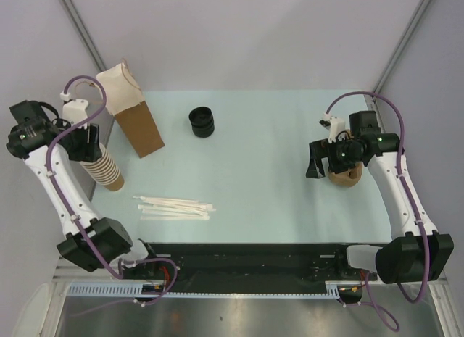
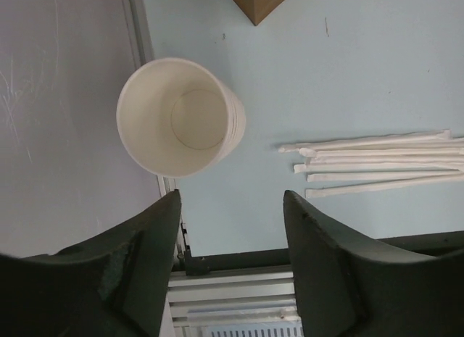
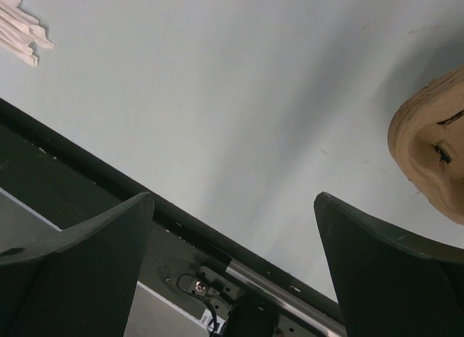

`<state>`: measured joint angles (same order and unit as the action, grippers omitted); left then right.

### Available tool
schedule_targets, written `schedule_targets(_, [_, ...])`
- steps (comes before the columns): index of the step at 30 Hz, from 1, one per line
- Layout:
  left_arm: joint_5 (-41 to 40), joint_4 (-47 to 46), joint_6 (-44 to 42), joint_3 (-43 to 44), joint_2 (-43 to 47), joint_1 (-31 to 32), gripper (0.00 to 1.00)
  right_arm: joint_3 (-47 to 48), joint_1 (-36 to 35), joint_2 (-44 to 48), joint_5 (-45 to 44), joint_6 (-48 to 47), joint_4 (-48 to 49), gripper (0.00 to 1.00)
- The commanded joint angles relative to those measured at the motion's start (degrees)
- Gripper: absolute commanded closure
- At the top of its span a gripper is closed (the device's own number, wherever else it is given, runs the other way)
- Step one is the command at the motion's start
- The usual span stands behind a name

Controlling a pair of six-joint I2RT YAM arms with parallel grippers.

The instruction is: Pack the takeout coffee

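Note:
No takeout coffee with a black top shows in any view. My left gripper (image 1: pixel 90 143) hangs at the far left above a stack of paper cups (image 1: pixel 109 170). In the left wrist view the top cup (image 2: pixel 177 116) gapes empty, just beyond the left gripper (image 2: pixel 232 199), whose jaws stand apart with nothing between them. My right gripper (image 1: pixel 317 167) is open at the right, beside a brown pulp cup carrier (image 1: pixel 346 176). The right wrist view shows the right gripper (image 3: pixel 233 199) over bare table, with the carrier (image 3: pixel 435 148) at the right edge.
A brown paper bag (image 1: pixel 134 112) stands at the back left, behind the cup stack. A stack of black lids (image 1: pixel 202 122) sits at the back centre. Several wrapped straws (image 1: pixel 174 206) lie near the front edge. Grey walls close in both sides.

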<state>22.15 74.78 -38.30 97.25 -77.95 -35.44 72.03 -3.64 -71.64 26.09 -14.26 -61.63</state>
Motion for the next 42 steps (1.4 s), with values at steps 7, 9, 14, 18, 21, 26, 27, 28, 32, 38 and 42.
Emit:
schedule_targets(7, [3.43,-0.6,-3.18,1.63,-4.57,-0.59,0.5,0.22,-0.32,-0.79,-0.16,-0.86,-0.6,0.0])
schedule_targets(9, [2.9,-0.95,-3.09,1.45,-5.8,-0.59,0.52,0.13,-0.4,-1.05,-0.07,-0.86,-0.51,0.0])
schedule_targets(14, [2.46,-1.83,-2.92,1.54,-7.56,-0.59,0.56,0.13,-0.4,-1.14,0.1,-0.77,-0.51,0.0])
schedule_targets(18, [2.63,-1.75,-3.0,1.8,-9.84,-0.51,0.58,0.22,-0.32,-1.4,-0.07,-0.68,-0.51,0.0])
schedule_targets(21, [2.81,-1.83,-2.92,1.8,-10.64,-0.59,0.6,0.22,0.03,-1.31,0.54,-0.59,-0.51,0.0])
schedule_targets(26, [2.72,-2.01,-3.09,1.62,-12.13,-0.59,0.64,0.13,0.39,-1.4,1.16,-0.5,-0.51,0.0])
schedule_targets(27, [2.72,-1.84,-3.18,1.62,-12.48,-0.59,0.65,0.22,0.39,-1.4,1.25,-0.5,-0.51,0.0])
schedule_targets(28, [2.9,-1.83,-3.18,1.54,-12.83,-0.59,0.65,0.22,0.39,-1.4,1.33,-0.5,-0.51,0.0])
schedule_targets(32, [2.72,-2.1,-3.36,0.66,-13.19,-0.59,0.66,0.13,0.39,-1.4,1.25,-0.5,-0.51,0.0])
schedule_targets(38, [2.72,-2.27,-3.62,0.04,-13.63,-0.59,0.71,0.13,0.47,-1.66,1.16,-0.5,-0.34,0.0])
schedule_targets(42, [3.25,-2.01,-3.79,-0.05,-13.63,-0.68,0.76,0.13,0.47,-1.66,0.98,-0.5,-0.25,0.0])
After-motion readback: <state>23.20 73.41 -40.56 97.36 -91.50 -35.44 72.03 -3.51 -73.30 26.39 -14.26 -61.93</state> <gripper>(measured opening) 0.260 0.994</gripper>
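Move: The open top rim of the paper cup stack is about 5 cm ahead of my left hand, 5 cm to its left and some 6 cm below it. The paper bag stands about 18 cm ahead and 5 cm to the right, its middle 8 cm lower; the straws lie 14 cm to the right, 2 cm back, some 18 cm down. From my right hand the rim is roughly 58 cm to the left, about level ahead, and 4 cm higher. I sink my left hand about 6 cm onto the near right edge of the cup stack's rim, easing forward about 3 cm and a little left as I go and tipping the fingers some 10 degrees further down. On the way I narrow my half-open fingers to roughly a quarter, one tip over the cup's mouth and the other outside the wall; a firm pinch can't be seen yet. ##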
